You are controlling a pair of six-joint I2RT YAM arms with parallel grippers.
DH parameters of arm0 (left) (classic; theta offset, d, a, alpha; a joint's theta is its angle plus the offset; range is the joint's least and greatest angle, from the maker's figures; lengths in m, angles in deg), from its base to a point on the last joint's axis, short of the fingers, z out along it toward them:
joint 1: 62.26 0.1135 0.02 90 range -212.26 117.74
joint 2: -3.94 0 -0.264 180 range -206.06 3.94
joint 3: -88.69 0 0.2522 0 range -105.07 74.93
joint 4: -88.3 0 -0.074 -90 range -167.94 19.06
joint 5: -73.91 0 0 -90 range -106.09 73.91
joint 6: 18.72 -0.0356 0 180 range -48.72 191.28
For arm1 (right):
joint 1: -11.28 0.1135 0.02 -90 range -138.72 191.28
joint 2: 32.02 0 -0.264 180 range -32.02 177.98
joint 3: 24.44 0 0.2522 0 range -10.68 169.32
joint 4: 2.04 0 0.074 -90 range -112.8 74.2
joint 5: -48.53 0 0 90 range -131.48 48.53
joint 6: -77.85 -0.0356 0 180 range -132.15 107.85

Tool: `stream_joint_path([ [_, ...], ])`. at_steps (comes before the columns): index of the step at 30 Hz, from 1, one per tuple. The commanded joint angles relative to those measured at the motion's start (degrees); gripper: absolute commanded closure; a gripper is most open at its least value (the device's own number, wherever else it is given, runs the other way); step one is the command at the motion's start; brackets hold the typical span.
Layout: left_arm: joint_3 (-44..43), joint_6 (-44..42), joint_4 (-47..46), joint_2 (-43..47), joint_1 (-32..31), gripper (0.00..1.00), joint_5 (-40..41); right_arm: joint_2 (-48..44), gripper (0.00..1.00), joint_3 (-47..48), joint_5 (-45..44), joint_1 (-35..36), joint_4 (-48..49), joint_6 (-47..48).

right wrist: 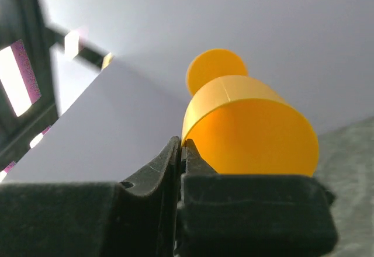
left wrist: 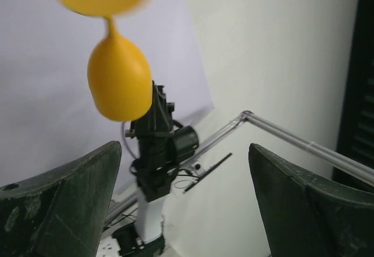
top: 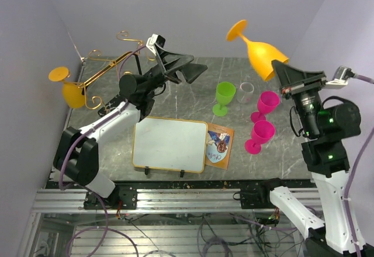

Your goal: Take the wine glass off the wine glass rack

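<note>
An orange wine glass hangs in the air at the back right, tilted with its foot up. My right gripper is shut on its rim. The right wrist view shows both fingers pinching the rim of this glass at the gripper. My left gripper is raised over the table's middle, open and empty. In the left wrist view the held glass shows beyond that open gripper. The wine glass rack stands at the back left, with a second orange glass hanging from a gold arm.
A green glass, a clear glass and two pink glasses stand at the right of the table. A whiteboard and a picture card lie near the front. Purple walls close in on the left and the back.
</note>
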Motion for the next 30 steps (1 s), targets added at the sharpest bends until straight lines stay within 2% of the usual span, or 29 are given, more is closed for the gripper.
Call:
stream_joint_path([
  [1,0.5,-11.6,12.2,5.2,1.2,0.00,-2.8,6.2,1.00,10.5,-29.9,0.0,-32.7,6.3],
  [3,0.0,-16.1,18.3,6.8,1.5,0.00,-3.3,9.5,1.00,14.3,-41.0,0.1,-43.1,6.7],
  [6,-1.9,-23.8,29.3,9.2,1.9,0.00,-3.9,14.3,1.00,19.1,-56.2,0.1,-59.8,1.7],
  [8,-3.4,-29.6,37.6,11.0,2.4,0.00,-3.5,17.1,1.00,21.8,-61.8,0.1,-70.0,-2.6],
  [10,-5.5,-35.2,45.6,12.6,3.2,0.01,-2.6,19.3,1.00,22.5,-63.5,0.0,-79.1,-7.5],
  [11,-6.4,-37.7,50.3,13.3,3.6,0.01,-2.4,20.0,1.00,21.8,-63.6,-0.2,-79.9,-6.6],
  [15,-8.5,-43.4,57.2,14.7,5.0,0.01,-2.0,19.0,1.00,16.3,-60.1,-3.5,-80.0,-5.7],
  [22,-9.5,-46.8,62.1,16.1,6.9,0.00,-1.9,20.6,1.00,11.9,-56.6,-6.1,-79.7,-6.0],
  [30,-15.9,-57.6,78.2,18.1,9.8,0.01,2.2,23.4,1.00,4.9,-43.7,-9.1,-69.7,-0.4],
])
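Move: The right hand already holds an orange glass by its rim; the free table spot it heads for lies about 22 cm right, 4 cm back and some 52 cm below. The near pink glass stands 13 cm right, 1 cm back and 44 cm below; the far pink glass 15 cm right and 11 cm ahead. From the open left hand, the orange rack glass hangs some 42 cm left, 8 cm ahead, 25 cm below; the rack base sits 29 cm left, 14 cm ahead, 49 cm below. Right fingers keep their pinch on the orange glass's rim while the hand swings right and slightly forward, then drops steeply and draws back: about 30 cm down and 18 cm right overall. It tips to point down beside the near pink glass, turning clockwise. The left hand, still open, eases about 5 cm down, forward and left towards the rack, rolling its left side up roughly 40 degrees and turning counter-clockwise. ##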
